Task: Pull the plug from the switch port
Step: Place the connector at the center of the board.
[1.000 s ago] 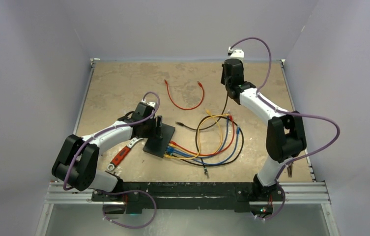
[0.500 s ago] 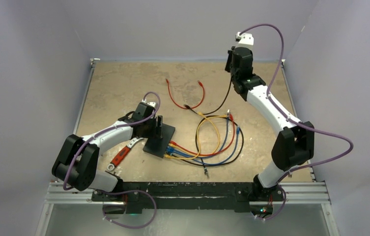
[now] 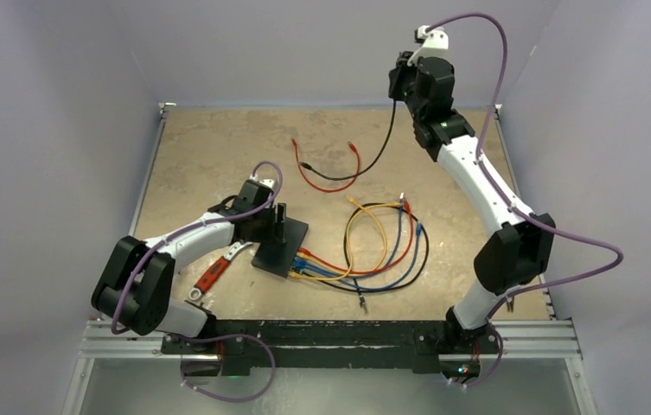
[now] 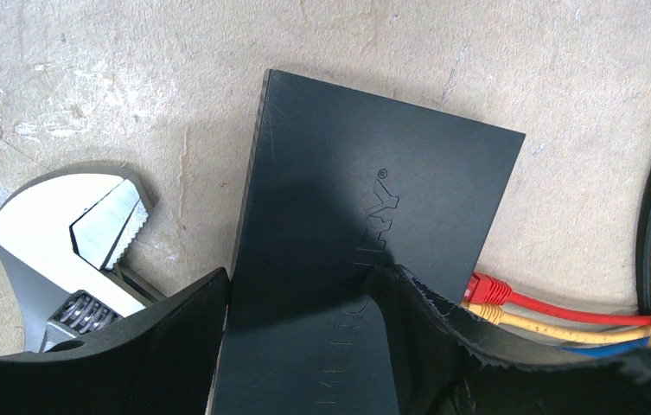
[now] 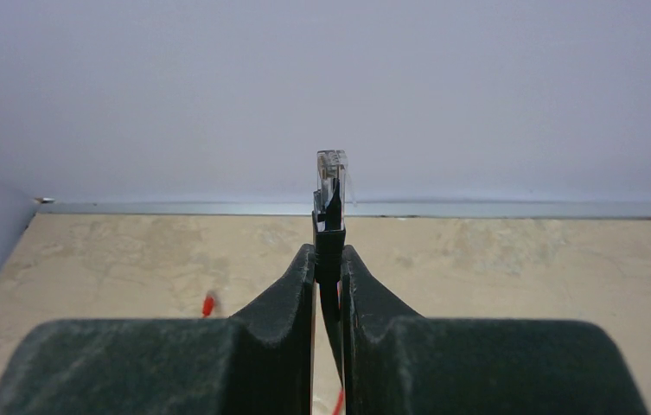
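The switch [image 3: 283, 246] is a flat black box on the table, and it fills the left wrist view [image 4: 365, 199]. My left gripper [image 3: 280, 218] is part open at its far end, one finger at its left edge and the other over its top. Red, yellow and blue plugs [image 3: 303, 259] sit in its right edge, and the red plug [image 4: 486, 287] shows beside my finger. My right gripper [image 3: 399, 82] is raised high at the back of the table. It is shut on the clear plug [image 5: 331, 173] of a black cable [image 3: 373, 156], between the fingertips [image 5: 328, 251]. The cable hangs down to the table, free of the switch.
A red-handled wrench [image 3: 213, 272] lies left of the switch, its jaw next to my left finger [image 4: 88, 233]. A loose red cable [image 3: 326, 177] lies at mid-back. Coloured cables loop right of the switch [image 3: 391, 251]. Walls close in the back and both sides.
My right arm has risen and moved toward the back wall, lifting the black cable's plug. The cable's trailing end slid back and left across the table. The left arm has not moved.
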Motion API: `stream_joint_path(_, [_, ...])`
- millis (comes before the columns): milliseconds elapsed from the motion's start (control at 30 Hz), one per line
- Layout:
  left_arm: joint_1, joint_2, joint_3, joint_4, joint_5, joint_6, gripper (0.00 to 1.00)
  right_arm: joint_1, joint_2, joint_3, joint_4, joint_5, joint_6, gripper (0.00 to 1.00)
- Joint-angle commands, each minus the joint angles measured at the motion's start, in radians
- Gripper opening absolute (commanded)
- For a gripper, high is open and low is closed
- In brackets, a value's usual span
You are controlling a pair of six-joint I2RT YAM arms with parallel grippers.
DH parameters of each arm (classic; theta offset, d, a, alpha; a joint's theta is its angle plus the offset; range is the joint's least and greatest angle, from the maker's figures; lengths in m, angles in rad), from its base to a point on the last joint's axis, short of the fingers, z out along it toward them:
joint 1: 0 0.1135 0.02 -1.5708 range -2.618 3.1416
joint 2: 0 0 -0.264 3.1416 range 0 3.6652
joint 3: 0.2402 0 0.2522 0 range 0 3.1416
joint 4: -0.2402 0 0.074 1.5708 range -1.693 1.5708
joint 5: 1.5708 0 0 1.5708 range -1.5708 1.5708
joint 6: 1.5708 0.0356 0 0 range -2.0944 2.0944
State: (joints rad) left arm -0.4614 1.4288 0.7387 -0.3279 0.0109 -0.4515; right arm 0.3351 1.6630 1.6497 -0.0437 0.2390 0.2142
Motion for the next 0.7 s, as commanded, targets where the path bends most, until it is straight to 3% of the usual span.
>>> stream_joint_path(0, [-0.019,0.035,-0.001,-0.047,-0.008,0.023,0.63,-0.002,0.063,0.079,0.022,-0.108,0.042,0.00])
stream_joint_path(467, [-0.019,0.030,-0.007,-0.051,-0.008,0.019,0.63,-0.004,0.356,0.288,0.041,-0.237,0.239,0.00])
stream_joint_path(667, [-0.019,0.027,-0.007,-0.052,-0.008,0.017,0.63,-0.044,0.441,0.285,0.159,-0.392,0.404,0.00])
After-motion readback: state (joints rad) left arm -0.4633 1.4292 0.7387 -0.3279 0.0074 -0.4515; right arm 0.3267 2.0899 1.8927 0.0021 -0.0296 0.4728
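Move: The right hand holds the black cable by its plug high over the far side. The board's centre, where the loose red cable lies, is about 9 cm back, 16 cm to its left and 36 cm down; the black cable's trailing end lies some 6 cm farther left of that, and the cable coil about 26 cm back and 3 cm left of the hand. From the left hand, the red cable is some 15 cm ahead and 14 cm right. Right hand, still pinching the black plug, sinks some 11 cm while swinging forward and left towards the red cable. ##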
